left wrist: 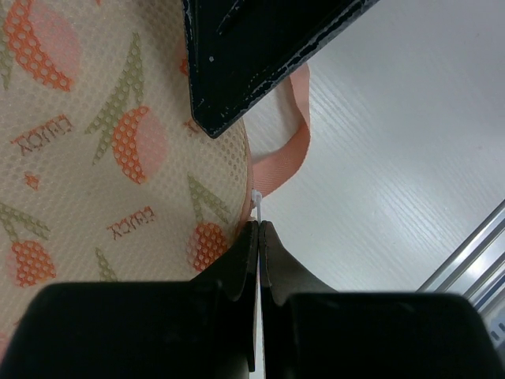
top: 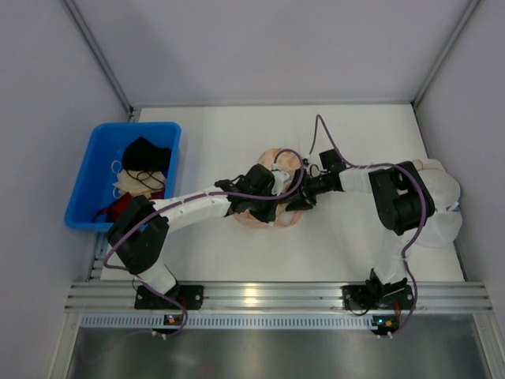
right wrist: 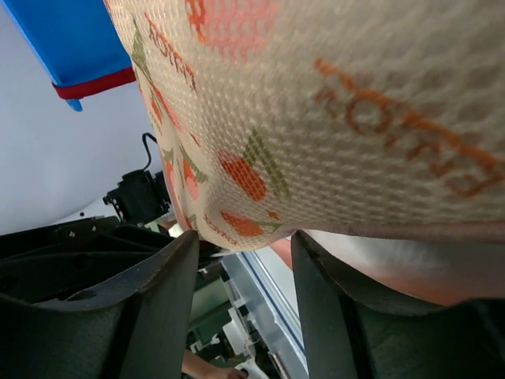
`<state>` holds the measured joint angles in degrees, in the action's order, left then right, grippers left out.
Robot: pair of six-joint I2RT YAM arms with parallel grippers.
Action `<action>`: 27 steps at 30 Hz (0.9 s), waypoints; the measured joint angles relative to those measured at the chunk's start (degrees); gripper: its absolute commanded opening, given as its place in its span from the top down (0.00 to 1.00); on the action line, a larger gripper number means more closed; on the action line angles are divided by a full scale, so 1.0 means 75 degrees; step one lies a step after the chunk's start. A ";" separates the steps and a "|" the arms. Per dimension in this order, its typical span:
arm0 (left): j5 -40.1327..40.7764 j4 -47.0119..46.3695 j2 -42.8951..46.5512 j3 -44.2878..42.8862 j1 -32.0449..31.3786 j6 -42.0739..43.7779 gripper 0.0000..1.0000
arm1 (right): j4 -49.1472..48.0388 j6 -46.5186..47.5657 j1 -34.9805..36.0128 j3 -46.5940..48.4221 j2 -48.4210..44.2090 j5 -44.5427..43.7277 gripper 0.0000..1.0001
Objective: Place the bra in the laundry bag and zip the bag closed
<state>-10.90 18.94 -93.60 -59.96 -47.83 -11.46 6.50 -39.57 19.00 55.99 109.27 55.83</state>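
Note:
The laundry bag (top: 288, 160) is a peach mesh pouch with orange fruit print, lying mid-table under both wrists. In the left wrist view its printed lobe (left wrist: 95, 158) fills the left side, with a pink strap loop (left wrist: 288, 150) at its rim. My left gripper (left wrist: 259, 225) (top: 278, 207) is shut on a thin white tab (left wrist: 257, 207) at that rim. My right gripper (right wrist: 245, 241) (top: 298, 201) is open, its fingertips at the bag's bulging fabric (right wrist: 355, 103) and the fabric's edge between them. The bra is hidden.
A blue bin (top: 170, 134) at the left holds black, beige and red garments. White domed forms (top: 442, 205) lie at the right, behind the right arm. The aluminium rail (top: 260, 296) runs along the near table edge.

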 measured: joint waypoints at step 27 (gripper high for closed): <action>0.1641 -0.0385 0.2699 0.0930 -0.0038 0.2559 0.02 | -0.1040 -0.0921 0.0207 -0.0012 0.0265 0.0297 1.00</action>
<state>1.41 16.05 -73.36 -52.99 -48.12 7.73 -1.30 -46.48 20.56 55.90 111.26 58.06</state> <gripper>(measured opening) 0.979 0.018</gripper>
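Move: The left fingers are shut on the zip pull, right at their tips, with the pink strap about 5 cm to their right and some 3 cm lower; the laundry bag's middle lies roughly 8 cm ahead and 3 cm below. The right hand, half open, straddles the bag's rim, its pinching spot about 2 cm to its left; the zip pull is some 4 cm to its left and 3 cm nearer the base. Easing barely 2 cm to the left, the right hand shuts its fingers on the bag's rim beside the zip pull and keeps its pinch. Only then does the left hand, still until now, open wide, let go of the pull and rise about 8 cm, drawing some 5 cm left and a little forward while its fingers tip up by nearly 30 degrees. ##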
